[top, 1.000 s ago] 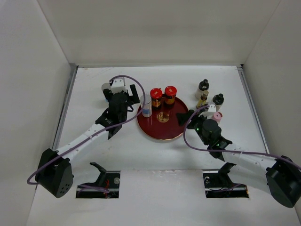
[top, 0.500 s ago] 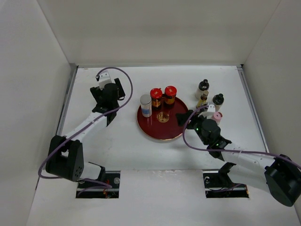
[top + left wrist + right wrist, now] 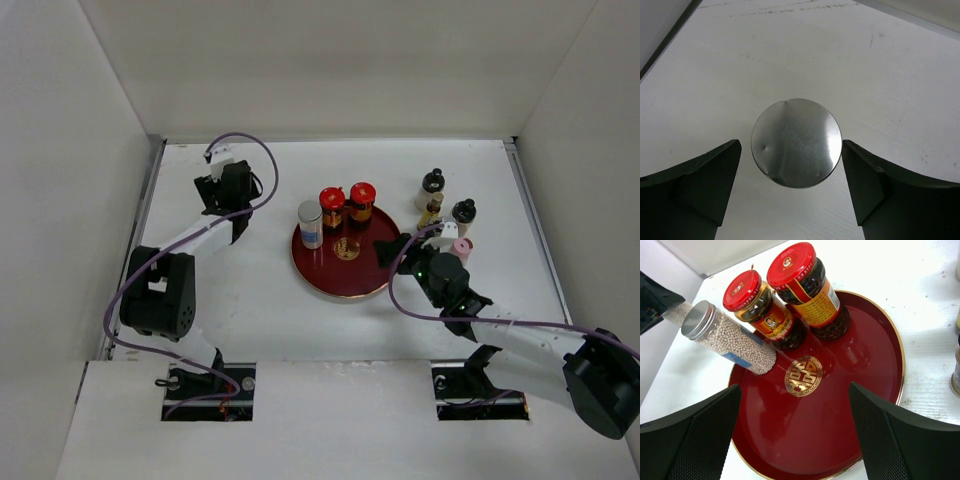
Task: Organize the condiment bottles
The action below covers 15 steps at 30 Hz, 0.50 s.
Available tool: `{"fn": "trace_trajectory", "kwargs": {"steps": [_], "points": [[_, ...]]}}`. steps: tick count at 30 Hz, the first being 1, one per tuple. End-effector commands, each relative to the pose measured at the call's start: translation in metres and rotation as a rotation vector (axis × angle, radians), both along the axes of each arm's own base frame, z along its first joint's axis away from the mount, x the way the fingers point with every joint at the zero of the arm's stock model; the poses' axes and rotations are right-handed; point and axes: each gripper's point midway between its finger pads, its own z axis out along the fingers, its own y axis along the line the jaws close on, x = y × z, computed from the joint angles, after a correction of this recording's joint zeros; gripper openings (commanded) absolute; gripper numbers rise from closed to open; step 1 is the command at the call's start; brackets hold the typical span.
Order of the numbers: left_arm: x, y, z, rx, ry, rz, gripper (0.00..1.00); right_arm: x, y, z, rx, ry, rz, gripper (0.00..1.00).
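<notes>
A silver-capped cylinder (image 3: 796,142) stands on the white table at the far left. My left gripper (image 3: 791,150) is open above it, one finger on each side of the cap with a gap only to the left finger. In the top view the left gripper (image 3: 230,192) hides this cylinder. The blue-labelled cylinder (image 3: 311,222) and two red-capped jars (image 3: 332,205) (image 3: 362,200) stand on the dark-red tray (image 3: 330,285). My right gripper (image 3: 400,248) is open and empty over the tray's right edge. Black-capped bottles (image 3: 432,183) (image 3: 464,212) and the pink shaker (image 3: 462,246) stand right of the tray.
In the right wrist view the tray rim (image 3: 892,340) curves round the gold emblem (image 3: 805,375), with the cylinder (image 3: 725,337) and jars (image 3: 760,307) at its far side. White walls close the table at the back and sides.
My left gripper has left the blue-labelled cylinder on the tray and swung to the table's far left, over the other silver-capped cylinder. The right arm has not moved.
</notes>
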Motion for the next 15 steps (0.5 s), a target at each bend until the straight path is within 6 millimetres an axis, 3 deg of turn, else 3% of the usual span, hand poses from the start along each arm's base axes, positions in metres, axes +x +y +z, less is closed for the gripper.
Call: {"fn": "trace_trajectory", "kwargs": {"steps": [1, 8, 15], "points": [[0.021, -0.005, 0.037, -0.015, -0.106, -0.006, 0.77, 0.005, 0.003, 0.025, 0.049, -0.062, -0.001, 0.91], [0.011, -0.005, 0.040, -0.006, -0.114, -0.001, 0.49, 0.003, 0.001, 0.026, 0.050, -0.066, -0.003, 0.92], [-0.025, -0.017, 0.076, 0.002, -0.210, -0.013, 0.44, 0.004, 0.004, 0.024, 0.041, -0.060, 0.002, 0.92]]}}
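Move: The last clear bottle with the silver lid stands almost between my open left fingers, its middle about 1 cm ahead and some 4 cm below. The bottle already on the red tray is about 17 cm to my left hand's right and 5 cm back; the nearer red-lidded jar is some 21 cm right and 3 cm back. The tray's centre is 24 cm right and 8 cm back. From my right hand, the bottle I want is about 34 cm left and 15 cm ahead. I shut my left fingers on the standing bottle just under its silver lid, easing barely half a centimetre further forward until the pads stop against both sides. Keeping that pinch, I then start drawing it back about 2 cm and about 1 cm to the right, towards the tray, rising only slightly. ##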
